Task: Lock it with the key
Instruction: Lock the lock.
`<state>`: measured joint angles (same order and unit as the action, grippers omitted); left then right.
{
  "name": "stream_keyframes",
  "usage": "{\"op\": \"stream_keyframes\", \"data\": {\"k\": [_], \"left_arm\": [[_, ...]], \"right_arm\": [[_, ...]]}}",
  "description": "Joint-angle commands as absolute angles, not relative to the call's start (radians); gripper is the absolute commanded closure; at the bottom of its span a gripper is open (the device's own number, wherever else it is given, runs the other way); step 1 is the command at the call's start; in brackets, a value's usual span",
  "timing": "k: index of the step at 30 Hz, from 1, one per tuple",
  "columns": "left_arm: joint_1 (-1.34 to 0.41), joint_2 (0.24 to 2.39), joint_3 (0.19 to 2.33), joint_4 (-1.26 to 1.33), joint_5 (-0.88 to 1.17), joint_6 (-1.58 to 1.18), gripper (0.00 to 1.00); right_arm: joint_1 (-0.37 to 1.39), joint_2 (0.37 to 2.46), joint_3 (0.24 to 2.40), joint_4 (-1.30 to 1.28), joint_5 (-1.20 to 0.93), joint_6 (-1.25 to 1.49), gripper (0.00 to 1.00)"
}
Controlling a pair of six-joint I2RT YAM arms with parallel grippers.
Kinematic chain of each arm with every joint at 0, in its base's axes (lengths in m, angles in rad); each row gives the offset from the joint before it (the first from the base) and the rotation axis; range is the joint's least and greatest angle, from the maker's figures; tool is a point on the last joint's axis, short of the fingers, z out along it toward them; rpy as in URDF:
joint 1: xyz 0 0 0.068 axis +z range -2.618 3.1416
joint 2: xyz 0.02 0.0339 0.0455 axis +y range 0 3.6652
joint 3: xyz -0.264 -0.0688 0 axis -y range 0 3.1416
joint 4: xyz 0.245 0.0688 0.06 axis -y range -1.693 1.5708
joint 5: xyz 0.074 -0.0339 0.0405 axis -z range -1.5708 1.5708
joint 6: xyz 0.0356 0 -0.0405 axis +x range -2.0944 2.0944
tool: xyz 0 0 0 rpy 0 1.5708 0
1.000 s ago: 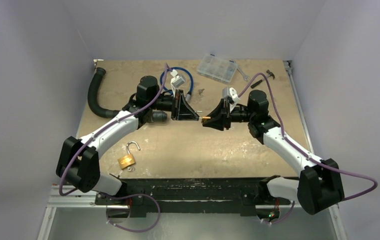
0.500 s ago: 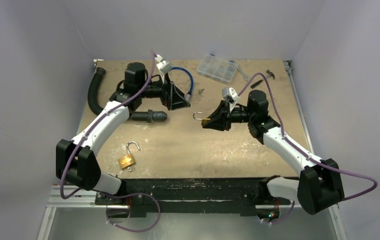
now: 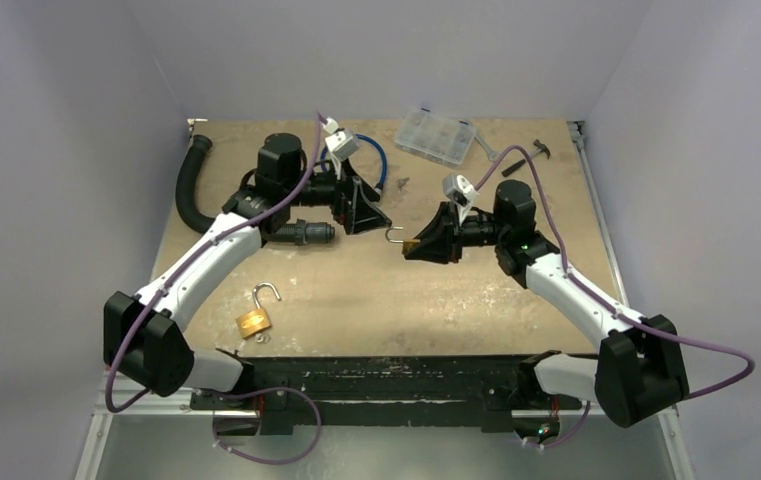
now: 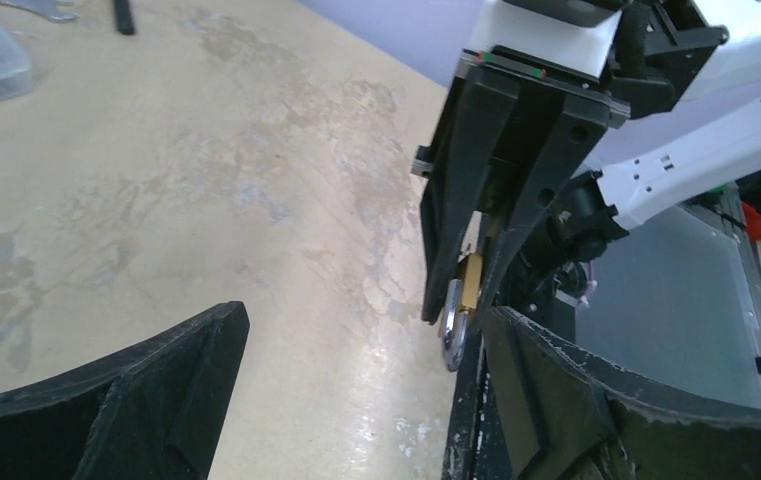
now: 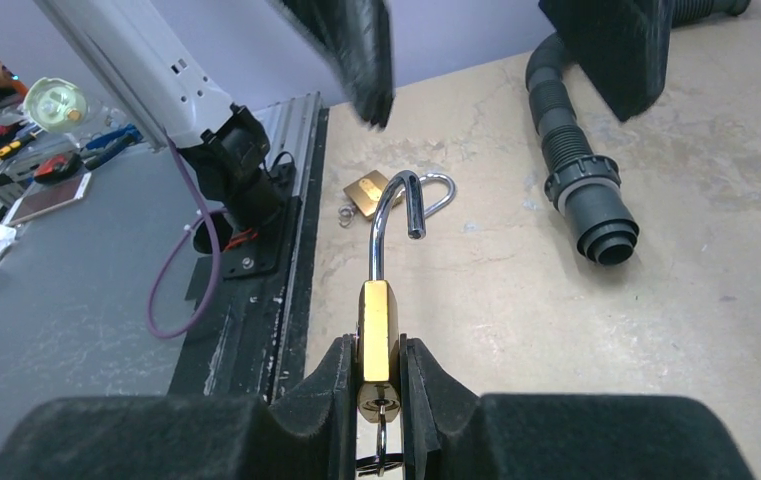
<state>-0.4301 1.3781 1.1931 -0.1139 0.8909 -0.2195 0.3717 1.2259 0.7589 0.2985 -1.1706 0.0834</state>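
Note:
My right gripper [image 3: 420,243] [image 5: 378,400] is shut on the body of a brass padlock [image 3: 412,242] [image 5: 377,335]. The padlock's steel shackle [image 3: 394,233] [image 5: 396,215] stands open and points toward the left arm. The key [image 5: 380,458] sits in the keyhole at the padlock's bottom end, between my fingers. My left gripper [image 3: 371,212] [image 4: 361,330] is open with nothing in it, just up and left of the shackle tip. In the left wrist view the held padlock [image 4: 470,285] hangs beside my right-hand finger [image 4: 556,390].
A second brass padlock [image 3: 253,321] [image 5: 368,192] with an open shackle lies near the front left. A black corrugated hose [image 3: 192,190] [image 5: 576,170] with its coupling [image 3: 301,233] lies at the left. A clear parts box [image 3: 438,135], a blue cable [image 3: 382,160] and a wrench [image 3: 486,148] lie at the back.
My left gripper, shut at the shackle a second ago, opened, let go and drew back to the left, then came partway back. The right gripper holds the padlock in place.

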Motion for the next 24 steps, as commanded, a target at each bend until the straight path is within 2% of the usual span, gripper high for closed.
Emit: {"op": "stream_keyframes", "data": {"k": [1, 4, 8, 11, 18, 21, 24], "left_arm": [[-0.487, 1.41, 1.176, -0.117, 0.884, -0.183, 0.06], [-0.492, 1.463, 1.17, -0.191, 0.871, -0.153, 0.09], [-0.49, 1.536, 1.17, -0.281, 0.844, -0.132, 0.2], [-0.471, 1.554, 1.17, -0.273, 0.951, -0.164, 0.25], [-0.411, 1.451, 1.166, -0.212, 1.1, -0.182, 0.19], [-0.346, 1.367, 1.127, -0.156, 1.157, -0.16, 0.28], [-0.337, 1.261, 1.098, -0.245, 1.148, 0.076, 0.39]], "right_arm": [[0.383, 1.224, 0.797, 0.335, -1.201, 0.094, 1.0], [0.382, 1.217, 0.806, 0.328, -1.216, 0.093, 1.0], [0.382, 1.203, 0.824, 0.318, -1.242, 0.094, 1.0], [0.382, 1.203, 0.841, 0.284, -1.241, 0.06, 1.0], [0.373, 1.215, 0.848, 0.284, -1.244, 0.063, 1.0], [0.355, 1.215, 0.825, 0.397, -1.278, 0.169, 1.0], [0.343, 1.227, 0.795, 0.538, -1.302, 0.305, 1.0]]}}
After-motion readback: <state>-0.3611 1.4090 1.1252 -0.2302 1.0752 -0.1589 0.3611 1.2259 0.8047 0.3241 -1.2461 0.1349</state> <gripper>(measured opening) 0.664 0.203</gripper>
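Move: The small brass lock is held in the right fingers, with its body about 2 cm to the left of that hand point and its open shackle pointing at the left gripper. From the empty left hand the lock is about 6 cm to the right, 5 cm back and 4 cm below. On the table, some 27 cm below the left hand, the black hose end lies 13 cm left and 3 cm back, and the blue hose end straight left-right level and 6 cm ahead. Drop the left gripper about 10 cm beside the shackle end of the lock, to below the lock's level, rolling it almost 20 degrees and easing slightly back. Then bring it up again some 6 cm while drawing left, undoing about half the roll and closing the wide-open fingers part-way, still empty. Keep the right fingers' grip on the lock and lift it about 2 cm. ##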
